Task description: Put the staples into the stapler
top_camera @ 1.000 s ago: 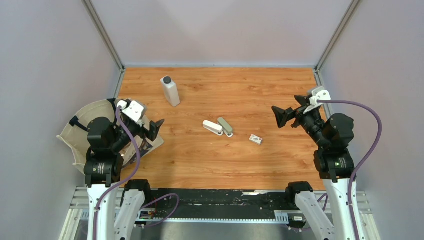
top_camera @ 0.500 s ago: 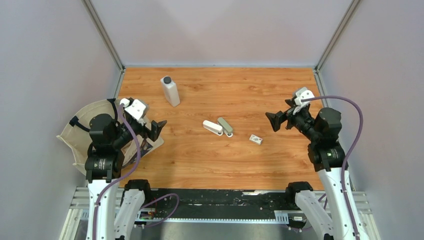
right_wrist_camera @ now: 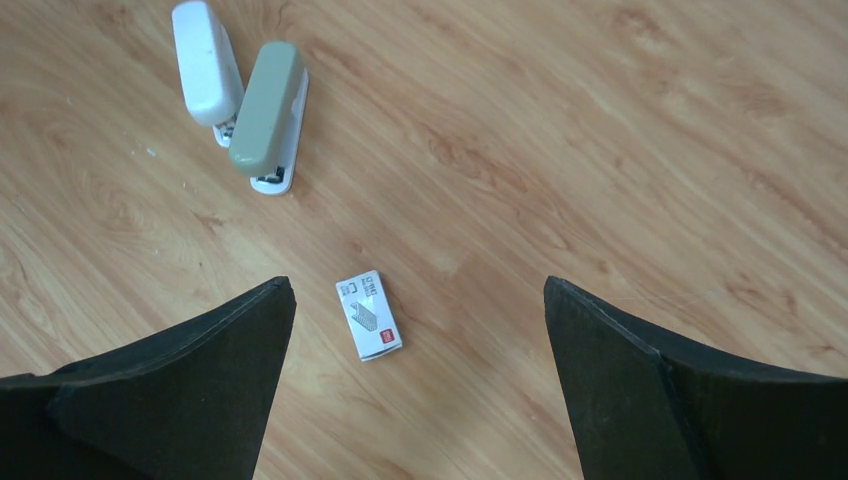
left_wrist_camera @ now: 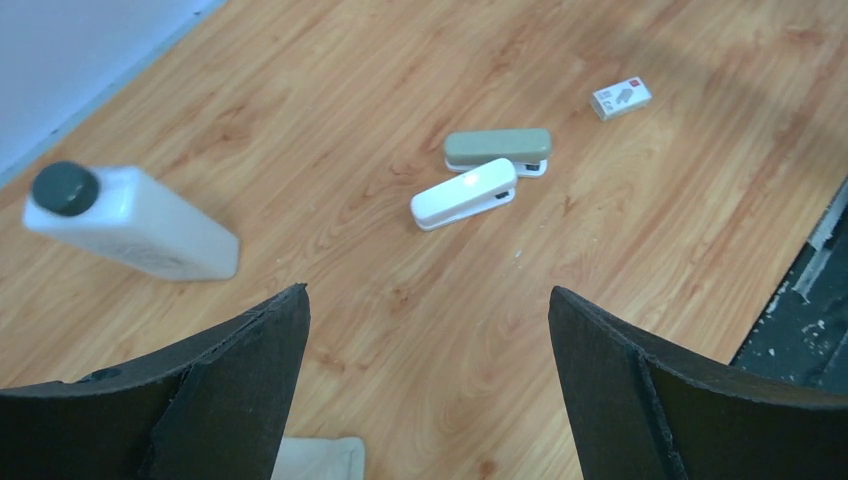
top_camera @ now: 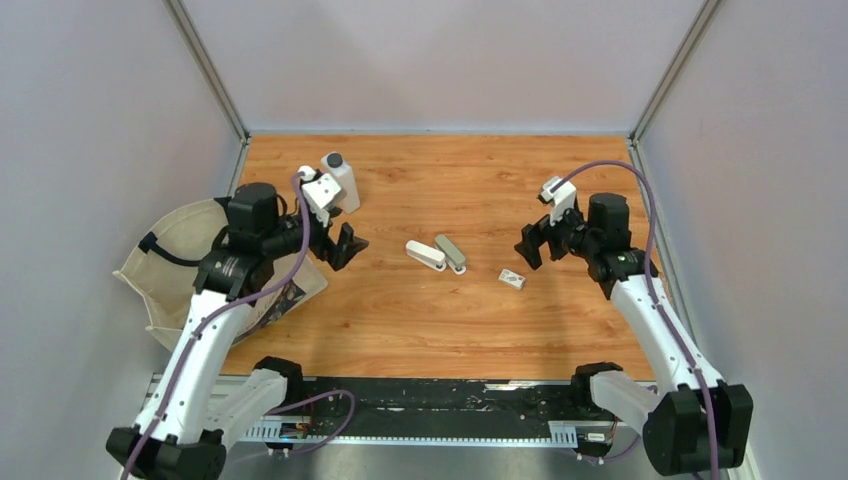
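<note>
Two staplers lie side by side mid-table: a white stapler and a grey-green stapler. The staples, a tiny white box with dark marks, lie flat just right of them. My left gripper hangs open and empty to the left of the staplers. Open and empty too, my right gripper hovers just right of and above the box, which shows between its fingers.
A white bottle with a dark cap stands at the back left, close to my left arm. A beige bag lies off the table's left edge. A black rail runs along the near edge.
Both arms have reached in from the sides toward the middle: the left gripper rightward toward the staplers, the right gripper leftward over the staples box. Both stay open.
</note>
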Robot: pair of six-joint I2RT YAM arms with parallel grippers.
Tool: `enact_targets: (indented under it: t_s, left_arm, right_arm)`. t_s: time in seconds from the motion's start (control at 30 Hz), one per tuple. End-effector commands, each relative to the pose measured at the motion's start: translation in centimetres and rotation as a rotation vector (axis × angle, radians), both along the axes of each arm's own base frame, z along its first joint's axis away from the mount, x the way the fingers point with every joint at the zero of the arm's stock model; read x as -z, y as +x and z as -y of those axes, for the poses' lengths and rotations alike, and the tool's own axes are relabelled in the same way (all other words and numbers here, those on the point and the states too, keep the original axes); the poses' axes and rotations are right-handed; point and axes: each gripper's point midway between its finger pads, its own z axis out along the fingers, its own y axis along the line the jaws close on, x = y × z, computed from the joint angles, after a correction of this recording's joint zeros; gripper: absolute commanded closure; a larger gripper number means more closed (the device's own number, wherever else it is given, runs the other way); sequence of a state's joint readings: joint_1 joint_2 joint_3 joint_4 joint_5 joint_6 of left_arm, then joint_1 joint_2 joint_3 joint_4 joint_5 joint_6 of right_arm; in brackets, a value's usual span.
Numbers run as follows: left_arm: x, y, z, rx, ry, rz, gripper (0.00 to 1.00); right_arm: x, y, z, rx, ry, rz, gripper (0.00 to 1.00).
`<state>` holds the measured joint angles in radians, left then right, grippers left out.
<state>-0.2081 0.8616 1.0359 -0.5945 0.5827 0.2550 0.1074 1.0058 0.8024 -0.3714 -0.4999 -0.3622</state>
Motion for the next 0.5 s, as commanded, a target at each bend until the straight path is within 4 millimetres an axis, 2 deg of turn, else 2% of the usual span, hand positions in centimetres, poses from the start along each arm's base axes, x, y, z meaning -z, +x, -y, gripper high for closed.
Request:
enact_targets:
  t_s: [0.0,0.13,0.23,0.37,0.47]
  left_arm:
    - [-0.9,1.3,2.8,0.083,-0.001,0.002,0.04]
    - [-0.8,2.4,6.0,0.151,-0.057,-0.025,0.04]
    - [0.3,2.8,8.0,0.214,-0.036,-0.054,0.04]
    - [1.6,2.9,10.6,0.313,0.04,-0.046,0.04]
    - [2.7,3.3,11.8,0.337,0.044,-0.082,0.04]
  right_arm:
    - [3.3,0.1,-1.1,-0.078,-0.082,-0.055,0.0]
    - [6.3,0.5,-2.3,-0.093,-0.165,-0.11,0.0]
    - [8.3,0.0,-2.7,-0.129,-0.251,-0.184,0.0]
    - [9.6,-1.1,-1.8,-0.183,-0.33,-0.262,0.0]
    - [10.5,-2.0,-1.7,-0.224,-0.347,-0.246,0.0]
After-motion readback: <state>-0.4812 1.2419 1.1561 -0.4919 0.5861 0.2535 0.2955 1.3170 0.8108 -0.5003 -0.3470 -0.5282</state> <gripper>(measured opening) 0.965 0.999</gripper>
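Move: The staple box lies almost under the right hand, some 17 cm below, about 1 cm ahead and 2 cm to its left. From that hand the green stapler is about 8 cm ahead and 17 cm left, the white stapler 8 cm ahead and 22 cm left. The white stapler, nearest the left hand, lies about 11 cm ahead, 15 cm right and 27 cm below it; the green one 12 cm ahead and 21 cm right. Onto the staple box the right hand drops about 11 cm, easing left and then slightly back towards its base while its fingers tip more steeply down, still wide open and short of touching. Towards the two staplers the left hand sweeps some 10 cm right, sinking about 4 cm and edging forward, turning about 15 degrees clockwise, also open. ##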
